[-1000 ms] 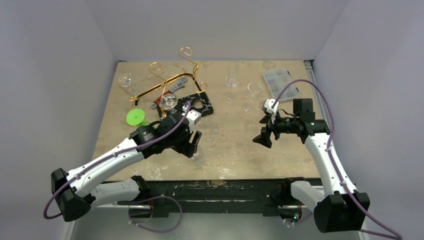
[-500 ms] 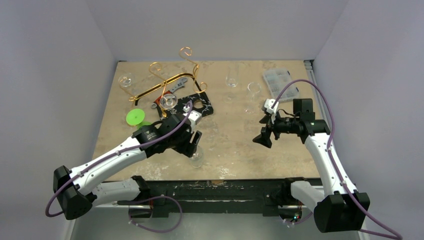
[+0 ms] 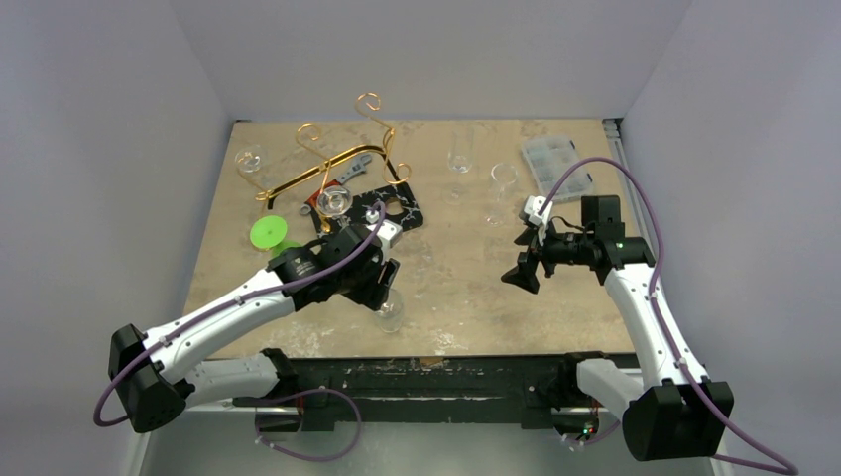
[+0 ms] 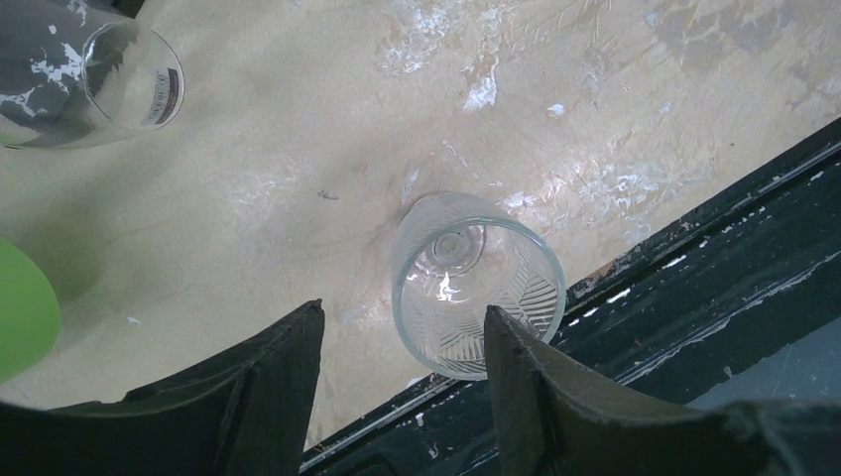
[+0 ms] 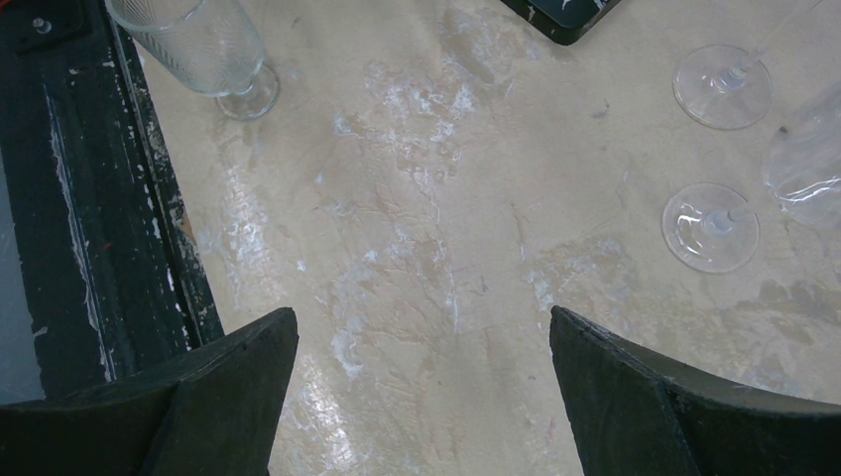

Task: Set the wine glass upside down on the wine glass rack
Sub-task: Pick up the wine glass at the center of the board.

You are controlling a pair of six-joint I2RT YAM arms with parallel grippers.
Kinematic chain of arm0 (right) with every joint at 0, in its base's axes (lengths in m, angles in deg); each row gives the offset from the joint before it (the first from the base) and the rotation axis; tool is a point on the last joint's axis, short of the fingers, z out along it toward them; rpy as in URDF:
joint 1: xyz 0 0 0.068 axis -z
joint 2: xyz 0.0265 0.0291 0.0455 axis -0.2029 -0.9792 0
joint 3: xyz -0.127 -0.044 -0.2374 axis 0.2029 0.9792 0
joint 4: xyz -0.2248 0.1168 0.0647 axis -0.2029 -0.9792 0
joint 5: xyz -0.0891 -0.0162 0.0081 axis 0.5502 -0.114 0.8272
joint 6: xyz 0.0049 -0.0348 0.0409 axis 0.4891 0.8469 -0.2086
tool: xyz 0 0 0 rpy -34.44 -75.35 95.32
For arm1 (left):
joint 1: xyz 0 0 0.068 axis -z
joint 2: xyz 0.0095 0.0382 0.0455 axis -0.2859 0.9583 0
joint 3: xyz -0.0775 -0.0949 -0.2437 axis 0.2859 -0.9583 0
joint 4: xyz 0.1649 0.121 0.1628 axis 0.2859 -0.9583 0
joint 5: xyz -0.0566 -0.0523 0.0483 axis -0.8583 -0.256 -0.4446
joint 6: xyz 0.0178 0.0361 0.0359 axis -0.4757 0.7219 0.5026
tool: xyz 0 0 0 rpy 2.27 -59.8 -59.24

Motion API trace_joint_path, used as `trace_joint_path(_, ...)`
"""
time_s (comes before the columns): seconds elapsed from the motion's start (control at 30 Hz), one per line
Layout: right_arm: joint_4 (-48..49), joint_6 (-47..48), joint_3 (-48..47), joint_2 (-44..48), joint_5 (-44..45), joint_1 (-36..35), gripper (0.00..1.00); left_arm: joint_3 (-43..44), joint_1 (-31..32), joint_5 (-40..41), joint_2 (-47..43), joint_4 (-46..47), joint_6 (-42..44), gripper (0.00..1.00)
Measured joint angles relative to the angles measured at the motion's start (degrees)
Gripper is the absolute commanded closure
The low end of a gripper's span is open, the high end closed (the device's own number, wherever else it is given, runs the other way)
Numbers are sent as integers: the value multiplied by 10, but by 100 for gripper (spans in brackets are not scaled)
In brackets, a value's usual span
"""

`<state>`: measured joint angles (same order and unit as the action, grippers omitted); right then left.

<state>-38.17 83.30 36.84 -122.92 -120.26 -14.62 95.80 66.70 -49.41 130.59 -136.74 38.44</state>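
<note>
A clear wine glass (image 3: 390, 312) with a cut leaf pattern stands upright near the table's front edge. In the left wrist view the wine glass (image 4: 476, 288) lies just beyond my left gripper (image 4: 404, 309), nearer the right finger (image 4: 526, 387). The jaws stand apart and hold nothing. From above, the left gripper (image 3: 382, 281) hovers right behind the glass. The gold wire wine glass rack (image 3: 337, 149) stands at the back left, empty. My right gripper (image 3: 524, 268) hangs open over bare table at mid right, and the right gripper (image 5: 421, 311) has nothing between its fingers.
A black veined board (image 3: 397, 210) carries another glass (image 3: 334, 201). More glasses stand at the back left (image 3: 248, 159) and back centre (image 3: 459, 149) (image 3: 503, 178). A green disc (image 3: 268, 233), a wrench (image 3: 349, 169) and a clear plastic box (image 3: 552, 159) also lie on the table.
The left gripper's jaws have narrowed somewhat and the left arm has shifted slightly by the glass. The right arm has not moved.
</note>
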Motion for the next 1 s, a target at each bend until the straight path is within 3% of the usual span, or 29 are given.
trace_joint_path(0.2,0,0,0,0,0,0,5,0,0,0,7,0,0,57)
trace_joint_path(0.27,0,0,0,0,0,0,5,0,0,0,14,1,0,68)
trace_joint_path(0.47,0,0,0,0,0,0,5,0,1,7,48,1,-1,74)
trace_joint_path(0.63,0,0,0,0,0,0,5,0,2,8,67,1,-1,100)
trace_joint_path(1.0,-2,0,1,0,-1,0,5,-12,2,-4,45,8,0,100)
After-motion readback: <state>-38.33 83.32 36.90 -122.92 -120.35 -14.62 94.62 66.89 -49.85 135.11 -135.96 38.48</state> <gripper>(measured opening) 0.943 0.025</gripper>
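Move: The wine glass stands upright with its rim just below the left fingers and its middle about 9 cm below, 2 cm back and 3 cm to the right, so the far-left part of its rim lies under the gap. The green glass is some 12 cm ahead and 19 cm left; the glass hanging in the rack is about 15 cm ahead and 4 cm left. From the idle right hand the wine glass is roughly 26 cm left, 7 cm back and 13 cm below. The left hand sinks almost straight down, about 3 cm, its wrist tilting some 5 degrees, so that one finger goes inside the wine glass's bowl and the other stays outside its far-left wall. From a bit over half open the fingers close during the descent and pinch the glass wall at the rim, after which the hand starts back up by about half a centimetre, easing slightly back towards the robot. ##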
